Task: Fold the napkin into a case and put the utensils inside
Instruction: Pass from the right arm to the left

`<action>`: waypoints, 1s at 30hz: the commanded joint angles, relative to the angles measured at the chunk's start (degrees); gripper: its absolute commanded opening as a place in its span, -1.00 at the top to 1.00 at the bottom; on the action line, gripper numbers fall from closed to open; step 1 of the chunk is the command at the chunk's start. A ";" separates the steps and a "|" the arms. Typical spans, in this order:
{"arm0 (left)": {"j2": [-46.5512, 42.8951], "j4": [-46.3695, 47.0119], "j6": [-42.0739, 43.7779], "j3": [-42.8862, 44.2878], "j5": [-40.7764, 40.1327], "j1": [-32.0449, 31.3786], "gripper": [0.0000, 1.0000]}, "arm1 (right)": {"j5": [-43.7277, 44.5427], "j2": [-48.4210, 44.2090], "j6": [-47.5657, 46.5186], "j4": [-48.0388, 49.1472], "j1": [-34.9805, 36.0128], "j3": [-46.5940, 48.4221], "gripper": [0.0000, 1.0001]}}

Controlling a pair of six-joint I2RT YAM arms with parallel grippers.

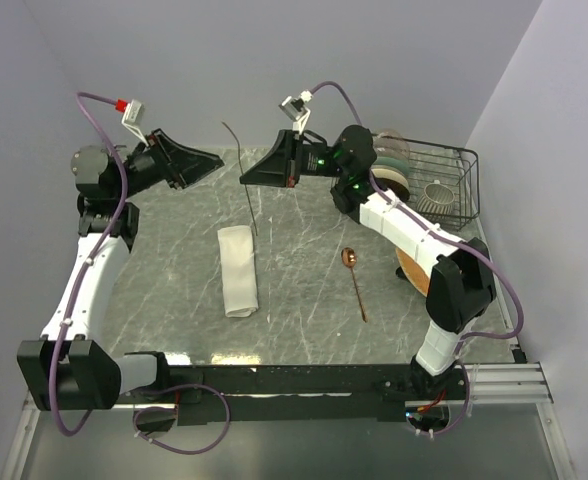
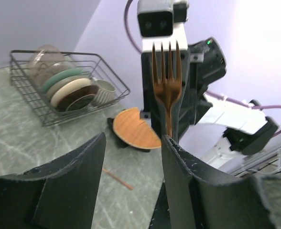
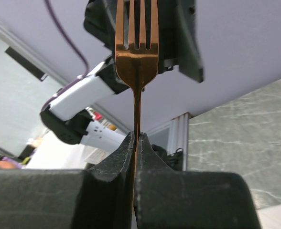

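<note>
The napkin, folded into a narrow cream-white case [image 1: 238,270], lies on the marble table [image 1: 304,300] left of centre. The copper spoon [image 1: 354,280] lies to its right, with its handle [image 2: 116,178] showing between my left fingers [image 2: 78,181]. My right gripper [image 1: 244,178] [image 3: 135,143] is shut on the handle of the copper fork [image 1: 250,212] [image 3: 135,57] and holds it upright in the air, tines up. My left gripper [image 1: 219,157] [image 2: 133,162] is open, facing the fork [image 2: 167,81] from close by. The fork stands just beyond its fingertips, near the right finger.
A wire dish rack [image 1: 444,180] [image 2: 59,86] with plates and a cup stands at the back right. An orange fan-shaped mat [image 2: 133,129] [image 1: 410,270] lies under my right arm. Walls close the back and both sides.
</note>
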 commanded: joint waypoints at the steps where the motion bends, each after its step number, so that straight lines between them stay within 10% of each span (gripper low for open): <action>1: 1.15 10.82 -8.35 0.55 1.43 -2.51 -0.10 | 1.12 -3.22 2.60 5.50 0.80 -0.85 1.00; 14: 1.59 11.71 -8.35 1.26 2.31 -7.08 0.05 | 0.94 -3.48 2.33 4.98 1.94 -0.32 1.00; 23: 1.15 10.31 -8.97 1.61 1.17 -7.17 0.98 | 0.94 -4.01 1.98 3.58 2.73 -1.55 1.00; 26: 1.24 -0.89 -3.30 3.10 -1.98 -6.56 0.99 | 0.42 -2.43 1.98 -1.85 1.95 -0.15 0.19; 30: 4.12 -23.23 10.60 9.14 -11.11 -5.68 0.99 | 9.16 -4.53 -18.93 -24.41 -1.74 -1.37 -0.08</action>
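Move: The right gripper holds the upright fork around mid-handle, tines up. The fork's middle lies about 5 cm to the left hand's right, 2 cm back and 1 cm below it; the right gripper is some 5 cm right, 2 cm back and 3 cm below the left hand. The folded napkin lies on the table, about 2 cm right, 2 cm back and 40 cm below the left hand; from the right hand, 3 cm left and 40 cm below. Rightward and a little back, the left hand eases about 5 cm to the fork with fingers half open, turning some 10 degrees clockwise, then stops and pinches the handle below the tines, above the right hand's grip. Only then does the right hand, nearly still till now, open to about half and let go, as the left starts forward and slightly down with the fork. ##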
